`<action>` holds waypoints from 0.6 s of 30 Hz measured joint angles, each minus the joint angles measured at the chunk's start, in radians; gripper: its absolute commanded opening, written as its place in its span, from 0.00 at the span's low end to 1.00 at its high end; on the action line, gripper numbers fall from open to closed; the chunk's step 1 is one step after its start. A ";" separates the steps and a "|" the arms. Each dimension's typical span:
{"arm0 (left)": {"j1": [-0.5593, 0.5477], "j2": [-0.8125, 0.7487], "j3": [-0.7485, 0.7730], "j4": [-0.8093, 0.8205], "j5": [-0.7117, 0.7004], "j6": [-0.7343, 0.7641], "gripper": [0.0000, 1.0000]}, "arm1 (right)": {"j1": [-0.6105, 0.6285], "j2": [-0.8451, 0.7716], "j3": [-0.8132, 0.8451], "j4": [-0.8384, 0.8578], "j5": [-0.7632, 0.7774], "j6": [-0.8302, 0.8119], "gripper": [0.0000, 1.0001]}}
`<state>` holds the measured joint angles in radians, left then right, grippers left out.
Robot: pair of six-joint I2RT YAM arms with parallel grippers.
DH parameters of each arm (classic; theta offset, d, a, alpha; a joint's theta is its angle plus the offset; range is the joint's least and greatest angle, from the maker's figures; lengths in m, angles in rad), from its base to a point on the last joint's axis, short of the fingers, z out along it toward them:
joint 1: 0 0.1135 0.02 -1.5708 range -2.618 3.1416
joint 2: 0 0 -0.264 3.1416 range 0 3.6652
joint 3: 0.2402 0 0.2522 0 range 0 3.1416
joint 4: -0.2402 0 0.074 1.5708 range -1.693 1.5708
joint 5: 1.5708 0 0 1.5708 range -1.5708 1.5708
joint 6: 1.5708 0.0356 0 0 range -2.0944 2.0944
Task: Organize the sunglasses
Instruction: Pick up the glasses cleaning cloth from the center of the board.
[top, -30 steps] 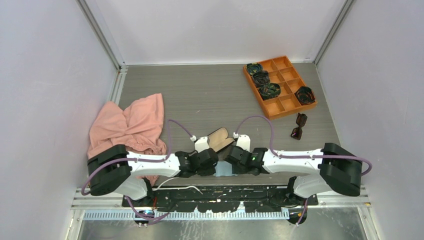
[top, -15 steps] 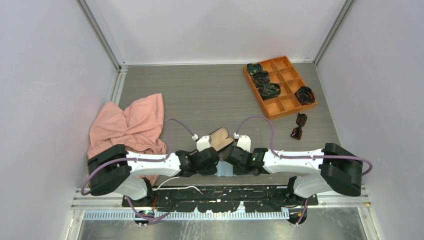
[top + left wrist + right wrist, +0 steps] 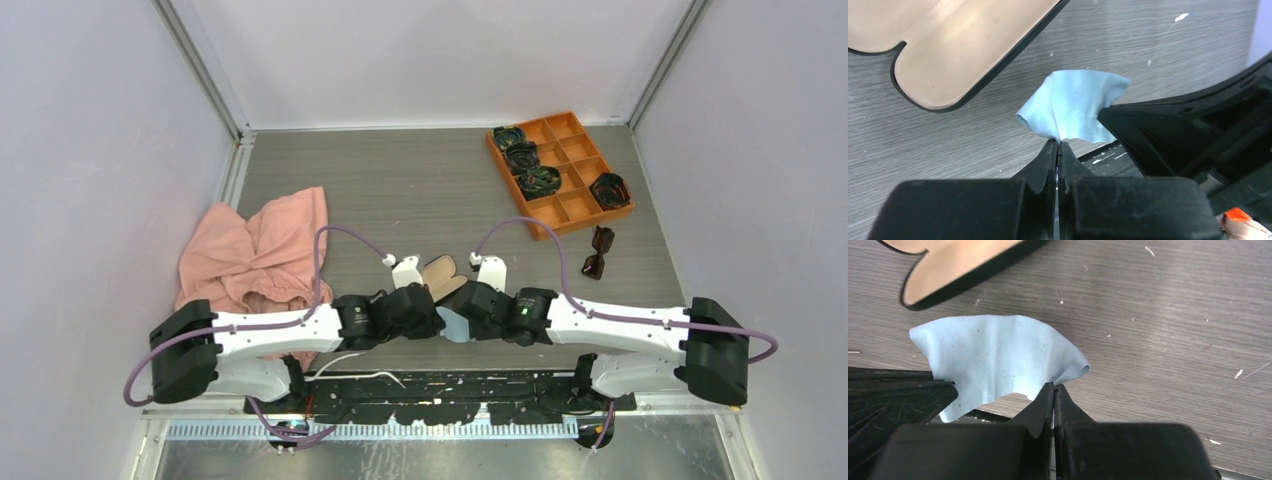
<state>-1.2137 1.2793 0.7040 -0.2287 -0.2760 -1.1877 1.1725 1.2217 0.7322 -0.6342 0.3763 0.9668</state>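
Observation:
The sunglasses (image 3: 598,252) lie folded on the table at the right, just below the orange tray, away from both grippers. The open black case with tan lining (image 3: 438,277) lies at the middle front; it also shows in the left wrist view (image 3: 963,47) and the right wrist view (image 3: 955,265). My left gripper (image 3: 1057,145) and right gripper (image 3: 1053,388) are each shut on a corner of a small light blue cloth (image 3: 452,325), held between them just in front of the case. The cloth shows in the left wrist view (image 3: 1075,107) and the right wrist view (image 3: 993,360).
An orange compartment tray (image 3: 575,195) at the back right holds several dark coiled bundles (image 3: 522,156). A pink cloth (image 3: 260,250) lies crumpled at the left. The table's front edge runs just in front of the grippers.
Both arms have moved up, lifting the blue cloth between them off the table.

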 measured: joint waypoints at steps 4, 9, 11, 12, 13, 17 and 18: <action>0.000 -0.069 0.000 -0.009 -0.031 0.009 0.00 | 0.000 -0.016 0.029 -0.005 0.019 -0.027 0.01; 0.015 -0.111 -0.001 -0.066 -0.060 0.020 0.00 | -0.013 0.036 0.115 -0.011 0.038 -0.079 0.00; 0.029 -0.130 -0.001 -0.093 -0.068 0.023 0.00 | -0.022 0.073 0.159 -0.008 0.044 -0.102 0.00; 0.040 -0.143 -0.001 -0.112 -0.074 0.023 0.00 | -0.028 0.090 0.178 -0.004 0.045 -0.113 0.01; 0.048 -0.150 -0.001 -0.122 -0.077 0.023 0.00 | -0.034 0.102 0.191 0.001 0.045 -0.124 0.01; 0.098 -0.182 -0.001 -0.174 -0.085 0.026 0.00 | -0.094 0.148 0.229 0.025 0.021 -0.163 0.00; 0.112 -0.185 -0.001 -0.182 -0.084 0.028 0.00 | -0.110 0.162 0.241 0.028 0.015 -0.173 0.01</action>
<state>-1.1015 1.0943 0.7029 -0.4103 -0.3603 -1.1599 1.0622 1.3838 0.9737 -0.6060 0.3916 0.7937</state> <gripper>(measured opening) 0.011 0.052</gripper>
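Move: The open glasses case, to which the already lifted cleaning cloth is being taken, lies about 13 cm ahead of the left hand, straight in line, and 6 cm below. From the right hand it is some 14 cm ahead, 9 cm to the left and 4 cm down. The right hand has the brown sunglasses about 21 cm ahead and 26 cm to its right, and the orange tray some 39 cm ahead and 18 cm to its right. Both hands keep pinching the cloth, one at each end, and carry it up, forward and left towards the open case. The right hand goes about 6 cm forward, rising and drifting left some 4 cm each; the left hand mostly slides left, about 5 cm, with 3 cm of forward and rise, turning slightly counter-clockwise. Both grippers stay shut. ##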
